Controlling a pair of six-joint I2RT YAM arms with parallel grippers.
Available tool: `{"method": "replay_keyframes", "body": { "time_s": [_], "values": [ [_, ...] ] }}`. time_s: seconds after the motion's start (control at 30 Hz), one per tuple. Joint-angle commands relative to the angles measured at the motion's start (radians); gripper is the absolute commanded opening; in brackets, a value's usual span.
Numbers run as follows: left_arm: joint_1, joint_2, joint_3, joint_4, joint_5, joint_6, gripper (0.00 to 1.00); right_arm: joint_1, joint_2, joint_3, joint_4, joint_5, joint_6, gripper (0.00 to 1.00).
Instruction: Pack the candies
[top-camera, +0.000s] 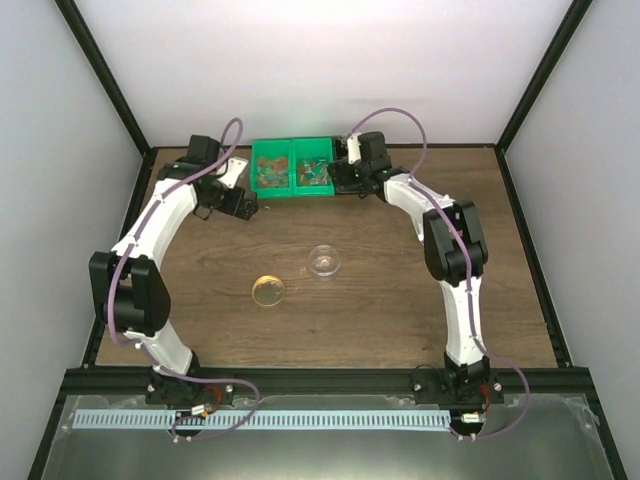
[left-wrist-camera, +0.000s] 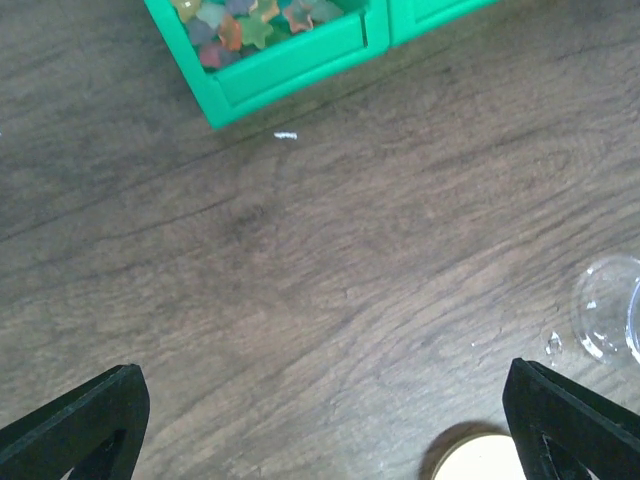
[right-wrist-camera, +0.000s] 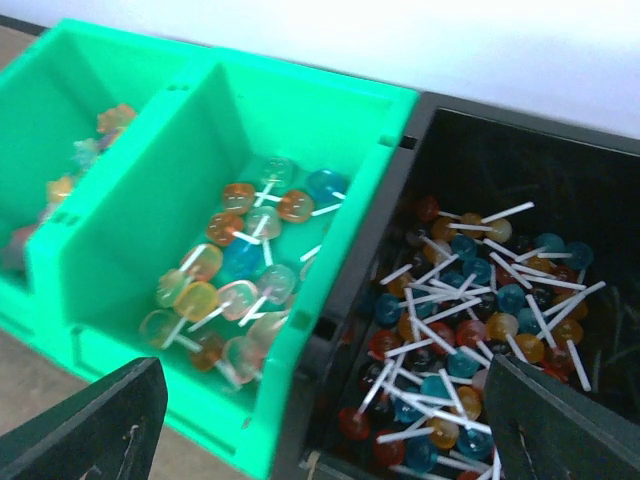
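The candies are small sweets in mixed colours lying in bins at the back of the table. Star-shaped candies (left-wrist-camera: 245, 25) fill the left green bin (top-camera: 270, 168). Lollipop candies (right-wrist-camera: 235, 265) lie in the right green bin (right-wrist-camera: 330, 240), and more lollipops (right-wrist-camera: 470, 320) fill a black bin (right-wrist-camera: 520, 150) beside it. My right gripper (right-wrist-camera: 325, 430) hovers open above the wall between the green bin and the black bin, holding nothing. My left gripper (left-wrist-camera: 325, 430) is open over bare wood in front of the left bin, also holding nothing.
A clear round jar (top-camera: 324, 261) stands mid-table and shows at the right edge of the left wrist view as the jar (left-wrist-camera: 610, 320). A round gold lid (top-camera: 268, 291) lies flat to its left. Black frame posts and white walls surround the wooden table (top-camera: 400, 320).
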Motion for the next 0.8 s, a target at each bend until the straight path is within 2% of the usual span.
{"method": "replay_keyframes", "body": {
  "time_s": [0.0, 0.17, 0.43, 0.53, 0.63, 0.77],
  "values": [
    [-0.003, -0.042, -0.039, 0.009, -0.011, -0.006, 1.00, 0.026, 0.067, 0.092, 0.030, 0.071, -0.004, 0.88],
    [0.009, -0.065, -0.051, 0.030, -0.026, -0.031, 1.00, 0.050, 0.131, 0.128, 0.052, 0.098, -0.022, 0.81],
    [0.029, -0.090, -0.048, 0.049, -0.033, -0.024, 1.00, 0.082, 0.183, 0.144, 0.070, 0.095, -0.044, 0.62],
    [0.043, -0.093, -0.044, 0.052, -0.031, -0.032, 1.00, 0.084, 0.192, 0.154, 0.067, 0.094, -0.044, 0.52],
    [0.064, -0.104, -0.047, 0.060, -0.029, -0.047, 1.00, 0.087, 0.185, 0.152, 0.053, 0.069, -0.037, 0.48],
    [0.095, -0.114, -0.040, 0.074, -0.004, -0.040, 1.00, 0.108, 0.165, 0.113, 0.063, 0.038, -0.033, 0.37]
  ]
}}
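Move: The touching rims between the green tray and the black bin run away from the base, their middle about 4 cm ahead of the right hand, 5 cm to its left and 6 cm below. The green compartment of lollipops centres some 4 cm left of those rims, the star candies' compartment 12 cm left, the black bin's lollipops 5 cm right, all level with them. From the left hand the rims lie roughly 19 cm ahead, 22 cm right and 10 cm down. The touching green and black rims are straddled by the right hand, which sinks about 5 cm and slides some 4 cm left with a slight reach forward, then stays there. One finger ends up on the green side, the other on the black side, bearing left on the rims as they close from nearly wide to under half open. The left hand, empty and open, eases about 3 cm left and 2 cm up. ##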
